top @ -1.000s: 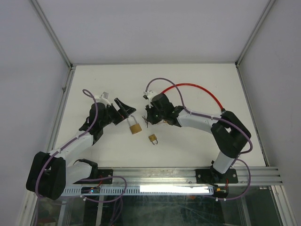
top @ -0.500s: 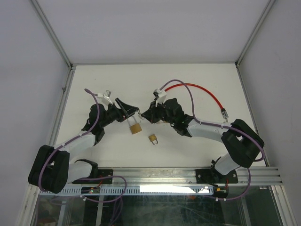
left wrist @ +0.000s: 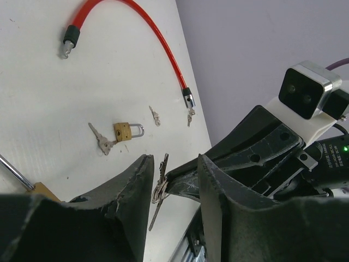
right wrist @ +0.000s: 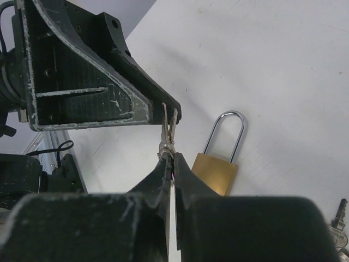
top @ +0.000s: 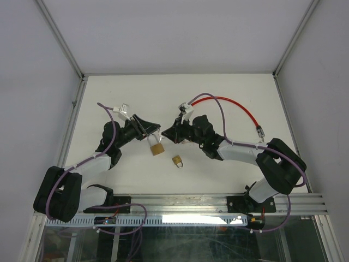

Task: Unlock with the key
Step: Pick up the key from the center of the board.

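My right gripper (right wrist: pixel 173 158) is shut on a small ring with two keys (right wrist: pixel 168 131), held edge-up above the table. In the left wrist view those keys (left wrist: pixel 160 185) stand between my left gripper's (left wrist: pixel 172 161) fingers, closer to the left finger (left wrist: pixel 136 185), with a gap still showing on both sides. Just below the two grippers, a brass padlock (top: pixel 156 147) with a closed steel shackle lies flat on the table, its body (right wrist: pixel 216 172) right beside my right fingers. From above, the left gripper (top: pixel 154 130) and right gripper (top: pixel 166 132) meet tip to tip.
A smaller brass padlock (top: pixel 178 160) with keys beside it lies nearer the front. A red cable lock (top: pixel 229 102) arcs across the back right. Two loose keys (left wrist: pixel 156 115) lie near its end (left wrist: pixel 188 99).
The right gripper carried the keys leftward, into the gap of the left gripper. The left jaws have narrowed around them from wide open.
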Robot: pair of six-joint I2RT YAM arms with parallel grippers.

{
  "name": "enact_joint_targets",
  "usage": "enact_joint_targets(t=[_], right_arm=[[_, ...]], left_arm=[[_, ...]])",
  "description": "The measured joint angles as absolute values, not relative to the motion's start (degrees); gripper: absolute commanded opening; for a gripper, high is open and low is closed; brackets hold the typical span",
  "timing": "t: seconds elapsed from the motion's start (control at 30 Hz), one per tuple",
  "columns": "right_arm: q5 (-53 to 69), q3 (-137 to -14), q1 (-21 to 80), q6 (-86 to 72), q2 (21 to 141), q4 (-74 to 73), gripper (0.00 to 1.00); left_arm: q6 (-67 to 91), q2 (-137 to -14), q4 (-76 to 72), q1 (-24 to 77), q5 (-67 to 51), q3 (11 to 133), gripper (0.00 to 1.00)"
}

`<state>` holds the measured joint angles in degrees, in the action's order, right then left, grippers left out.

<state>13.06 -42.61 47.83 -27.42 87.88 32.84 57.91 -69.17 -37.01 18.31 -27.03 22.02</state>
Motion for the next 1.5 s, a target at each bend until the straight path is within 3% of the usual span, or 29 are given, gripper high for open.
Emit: enact_joint_targets(t=[0.47, 0.6, 0.8, 0.93, 1.5], right_arm=[[14.5, -42.4, 47.8, -29.1, 87.9, 35.2, 0.0], [14.6, -41.9, 47.4, -29.9, 87.9, 36.1, 0.02], [17.5, -39.0, 45.1, -33.2, 87.9, 41.5, 0.29], [20.1, -36.6, 42.7, -35.5, 87.9, 45.2, 0.39], [32.3, -36.4, 41.6, -40.6, 95.6, 60.2, 0.39]], left_arm=[[56.8, -69.1, -38.1, 18.3, -26.6, 21.1, 0.0], [55.0, -67.9, -37.2, 18.3, -25.9, 21.0, 0.0], [50.3, -66.2, -34.8, 18.4, -25.8, 21.2, 0.0], [46.9, -66.2, -33.5, 18.3, -27.4, 22.5, 0.0], [46.0, -68.2, -40.3, 18.4, -36.8, 24.3, 0.0]])
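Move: The keys, gripped in the right hand, stick out between the left hand's half-open fingers, their middle about 1 cm to its right and level with it. From the right hand that middle is roughly 1 cm ahead and 2 cm left. Some 14 cm below the right hand lie the large padlock, about 4 cm left, the small padlock, 6 cm back and 5 cm right, and the second small padlock, 12 cm right and 3 cm ahead. The left fingers shut on the keys and pinch them; only then do the right fingers let go, opening to about 40 percent and backing off 2 cm to the right. The right hand then returns left and slightly back, rolling some 15 degrees, its open fingers coming around a key. Meanwhile the left hand lifts the keys about 3 cm, tipping its fingers up. ##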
